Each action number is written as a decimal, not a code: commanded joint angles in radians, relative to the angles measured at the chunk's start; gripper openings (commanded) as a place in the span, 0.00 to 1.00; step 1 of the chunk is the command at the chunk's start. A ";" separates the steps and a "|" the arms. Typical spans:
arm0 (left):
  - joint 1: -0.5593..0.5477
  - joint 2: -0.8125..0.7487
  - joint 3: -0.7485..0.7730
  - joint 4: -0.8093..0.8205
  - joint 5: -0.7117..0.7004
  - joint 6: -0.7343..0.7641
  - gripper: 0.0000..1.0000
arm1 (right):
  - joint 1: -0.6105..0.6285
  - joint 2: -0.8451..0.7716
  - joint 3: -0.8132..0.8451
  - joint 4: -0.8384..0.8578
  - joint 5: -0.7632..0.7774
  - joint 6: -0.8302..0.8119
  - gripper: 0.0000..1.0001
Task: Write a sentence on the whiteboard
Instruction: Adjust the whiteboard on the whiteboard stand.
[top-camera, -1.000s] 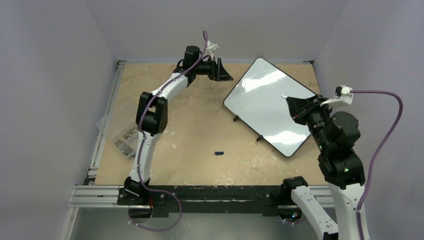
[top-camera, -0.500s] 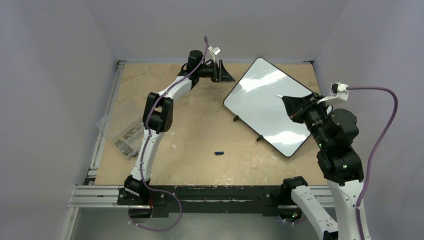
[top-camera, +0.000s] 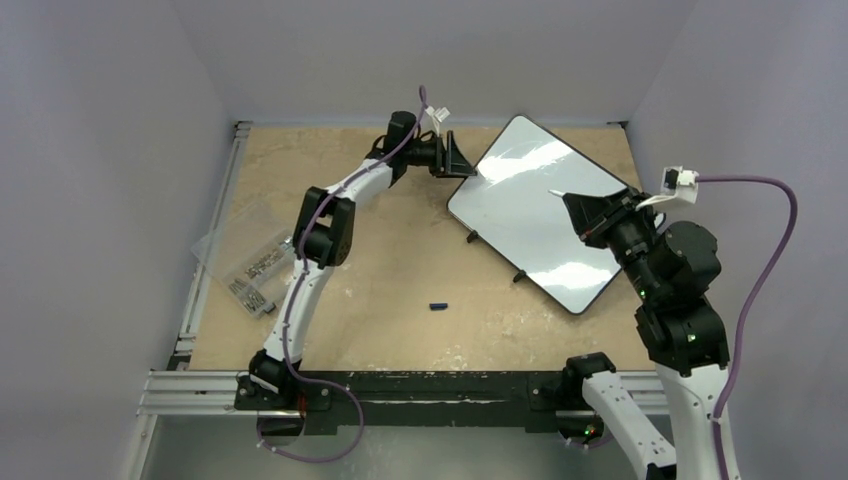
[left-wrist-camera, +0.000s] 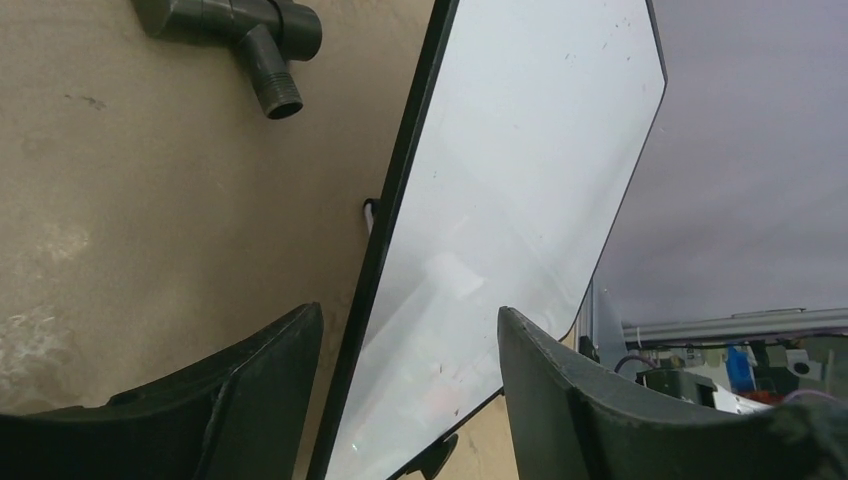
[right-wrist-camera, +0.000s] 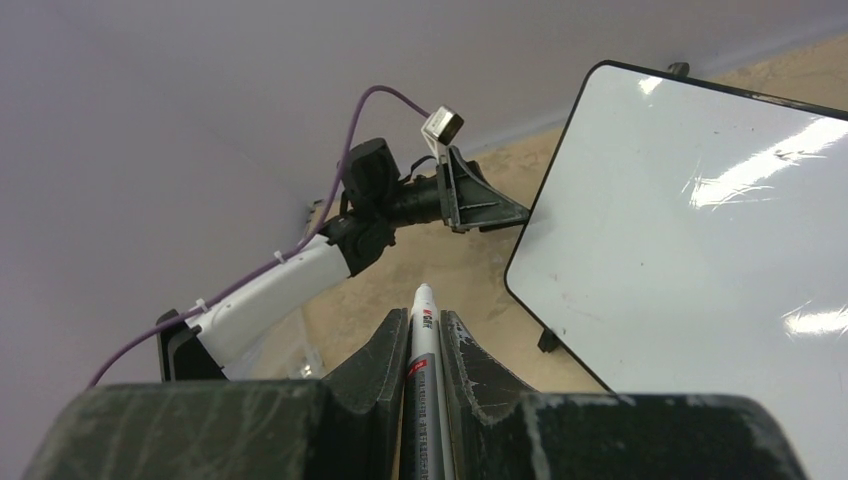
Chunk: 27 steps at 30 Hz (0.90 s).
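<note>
The whiteboard (top-camera: 535, 215) lies at an angle at the table's back right, glossy white with a thin black rim. The sentence is out of view; the whiteboard (right-wrist-camera: 720, 220) shows only glare and faint smudges. My left gripper (top-camera: 468, 166) is at the board's far left edge. In the left wrist view the left gripper (left-wrist-camera: 410, 312) is open, with the whiteboard's (left-wrist-camera: 520, 180) rim running between its fingers, clear of both. My right gripper (top-camera: 585, 213) hovers over the board's right side. The right gripper (right-wrist-camera: 425, 322) is shut on a white marker (right-wrist-camera: 423, 335), tip pointing forward.
A small blue cap (top-camera: 437, 306) lies on the tan table near the middle front. A clear plastic box (top-camera: 245, 270) sits at the left edge. A dark tee-shaped fitting (left-wrist-camera: 245, 30) rests on the table beside the board's rim. Grey walls enclose three sides.
My left arm has reached right, bringing its gripper from beside the board to its edge, with the jaws slightly narrower. The right gripper with the marker shifted a little left.
</note>
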 joint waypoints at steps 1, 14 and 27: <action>-0.021 -0.009 -0.012 -0.001 -0.005 0.012 0.63 | 0.000 -0.018 0.024 0.031 -0.017 0.009 0.00; -0.028 -0.139 -0.248 0.056 0.002 0.071 0.43 | 0.000 -0.054 0.053 -0.005 -0.025 0.009 0.00; -0.022 -0.345 -0.611 0.190 -0.011 0.128 0.14 | 0.000 -0.087 0.062 -0.023 -0.047 0.023 0.00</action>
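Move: The whiteboard's middle is about 16 cm to the left hand's right, 8 cm back and some 3 cm lower; its left corner is nearer, about 5 cm back, 4 cm left and 8 cm down. Of the stand's clips, the nearer sits roughly 10 cm back, 1 cm right, the farther 19 cm back, 11 cm right, both 10 cm below. From the right hand the whiteboard is about 19 cm ahead, 3 cm right and 31 cm down. Back towards its base, some 9 cm along the whiteboard's left side to near the left corner, the left hand travels, dipping about 5 cm midway, then rising a little, and drifting slightly left late on. Its fingers close most of the way to pinch the side edge, front and back. The right hand, still gripping the marker, eases back and up about 3 cm. ##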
